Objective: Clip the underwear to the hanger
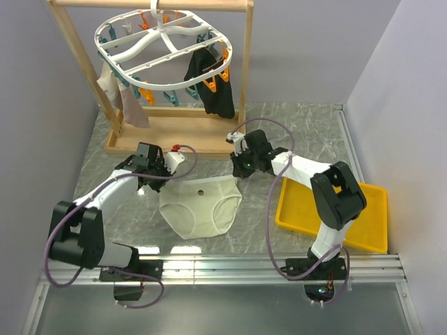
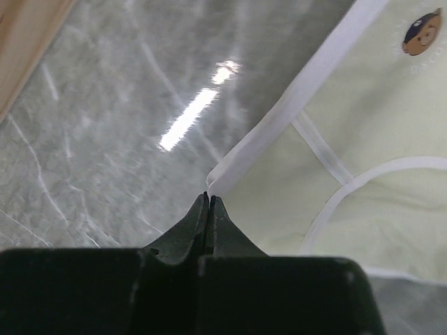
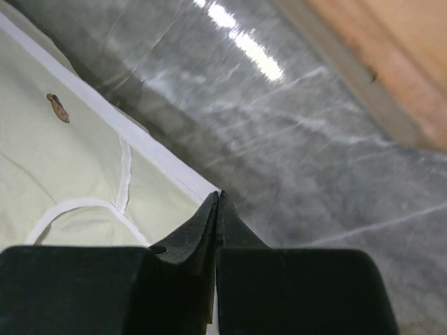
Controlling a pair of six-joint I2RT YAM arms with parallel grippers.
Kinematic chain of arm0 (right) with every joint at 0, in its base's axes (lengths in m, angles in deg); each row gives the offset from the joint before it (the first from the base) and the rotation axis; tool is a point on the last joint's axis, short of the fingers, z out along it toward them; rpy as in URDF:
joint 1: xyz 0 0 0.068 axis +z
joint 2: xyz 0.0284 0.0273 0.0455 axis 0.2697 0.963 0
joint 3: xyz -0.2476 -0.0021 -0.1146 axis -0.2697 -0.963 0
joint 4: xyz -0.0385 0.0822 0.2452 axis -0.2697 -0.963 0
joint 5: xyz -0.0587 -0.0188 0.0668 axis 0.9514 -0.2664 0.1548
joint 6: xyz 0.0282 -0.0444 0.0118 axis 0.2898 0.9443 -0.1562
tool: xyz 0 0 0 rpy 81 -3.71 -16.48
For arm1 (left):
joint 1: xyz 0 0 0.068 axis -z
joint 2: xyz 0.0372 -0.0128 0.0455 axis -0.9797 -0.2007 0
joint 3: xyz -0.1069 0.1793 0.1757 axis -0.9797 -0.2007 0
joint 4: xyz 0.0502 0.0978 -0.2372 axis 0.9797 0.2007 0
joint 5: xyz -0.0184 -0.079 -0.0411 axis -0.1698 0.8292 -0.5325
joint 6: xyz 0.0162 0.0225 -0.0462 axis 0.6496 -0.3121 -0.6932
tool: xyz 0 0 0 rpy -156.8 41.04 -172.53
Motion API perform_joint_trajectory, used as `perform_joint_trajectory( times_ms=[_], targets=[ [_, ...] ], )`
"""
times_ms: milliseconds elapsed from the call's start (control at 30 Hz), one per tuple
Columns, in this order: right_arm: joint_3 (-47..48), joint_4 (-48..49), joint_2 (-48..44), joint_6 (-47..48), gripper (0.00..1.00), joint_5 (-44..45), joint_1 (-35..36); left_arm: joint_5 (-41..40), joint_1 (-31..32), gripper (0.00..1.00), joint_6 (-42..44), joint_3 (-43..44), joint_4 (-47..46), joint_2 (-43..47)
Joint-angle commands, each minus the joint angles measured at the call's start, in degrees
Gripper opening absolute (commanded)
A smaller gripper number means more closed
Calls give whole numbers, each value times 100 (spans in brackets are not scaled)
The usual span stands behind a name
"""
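The underwear (image 1: 199, 206) is a pale cream brief lying flat on the grey table, waistband toward the rack, with a small brown spot (image 1: 200, 188) near the band. My left gripper (image 1: 167, 179) is shut on the waistband's left corner, and my right gripper (image 1: 241, 173) is shut on its right corner. In the left wrist view the jaws (image 2: 209, 197) meet at the fabric's corner, with the underwear (image 2: 349, 174) spreading to the right. In the right wrist view the gripper (image 3: 218, 194) pinches the white band, and the underwear (image 3: 63, 174) lies to the left. The white hanger (image 1: 164, 45) with teal and orange clips hangs from the rack above.
A wooden rack (image 1: 174, 143) stands at the back of the table. A black garment (image 1: 213, 84) and a beige-pink cloth (image 1: 129, 105) hang from the hanger's clips. A yellow tray (image 1: 377, 192) sits at the right beside my right arm.
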Motion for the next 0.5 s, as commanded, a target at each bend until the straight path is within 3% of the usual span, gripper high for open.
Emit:
perform_joint_trajectory(
  times_ms=[0,133,167,200,233,300,333,400,433,467],
  targets=[
    [497,474,301,-245,0,319,-88,-105,-239,1,33,41,-847,-276],
    [691,562,557,-509,0,574,-106,70,-310,2,-55,138,-1199,-646],
    [717,562,609,-579,2,592,-115,105,-310,7,-64,207,-1243,-690],
    [752,544,619,-606,24,644,-132,106,-310,11,-168,252,-1279,-734],
    [762,518,584,-676,33,645,-158,123,-318,20,-213,357,-1253,-795],
    [735,465,461,-703,47,627,-202,246,-327,29,-196,436,-1113,-770],
    [718,439,269,-703,51,644,-229,281,-327,40,-187,393,-1008,-586],
    [691,325,31,-703,61,592,-308,509,-345,51,-56,270,-937,-296],
    [700,272,-83,-685,63,540,-334,606,-345,60,15,139,-832,53],
    [744,211,-319,-676,64,513,-360,755,-345,62,85,103,-718,222]
  ],
)
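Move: Both shut grippers hold the underwear's waistband corners just above the table; the bare table spots for those corners lie roughly 3 cm ahead of the left hand and 4 cm ahead of the right, both about 3 cm down. The underwear's middle is some 9 cm back and 13 cm right of the left hand, 11 cm back and 12 cm left of the right. The wooden base's middle is about 18 cm ahead and 5 cm right of the left hand; the yellow tray's is 12 cm back and 31 cm right of the right. Still pinching the two waistband corners, both hands draw the underwear forward towards the wooden base and ease down to the table, about 4 cm forward in all, the left sinking some 2 cm and the right about 1 cm. As they slow, both grippers open to somewhat over half and let go of the corners, then rise 1 to 2 cm clear of the cloth, the right hand turning about 10 degrees clockwise along the way. ##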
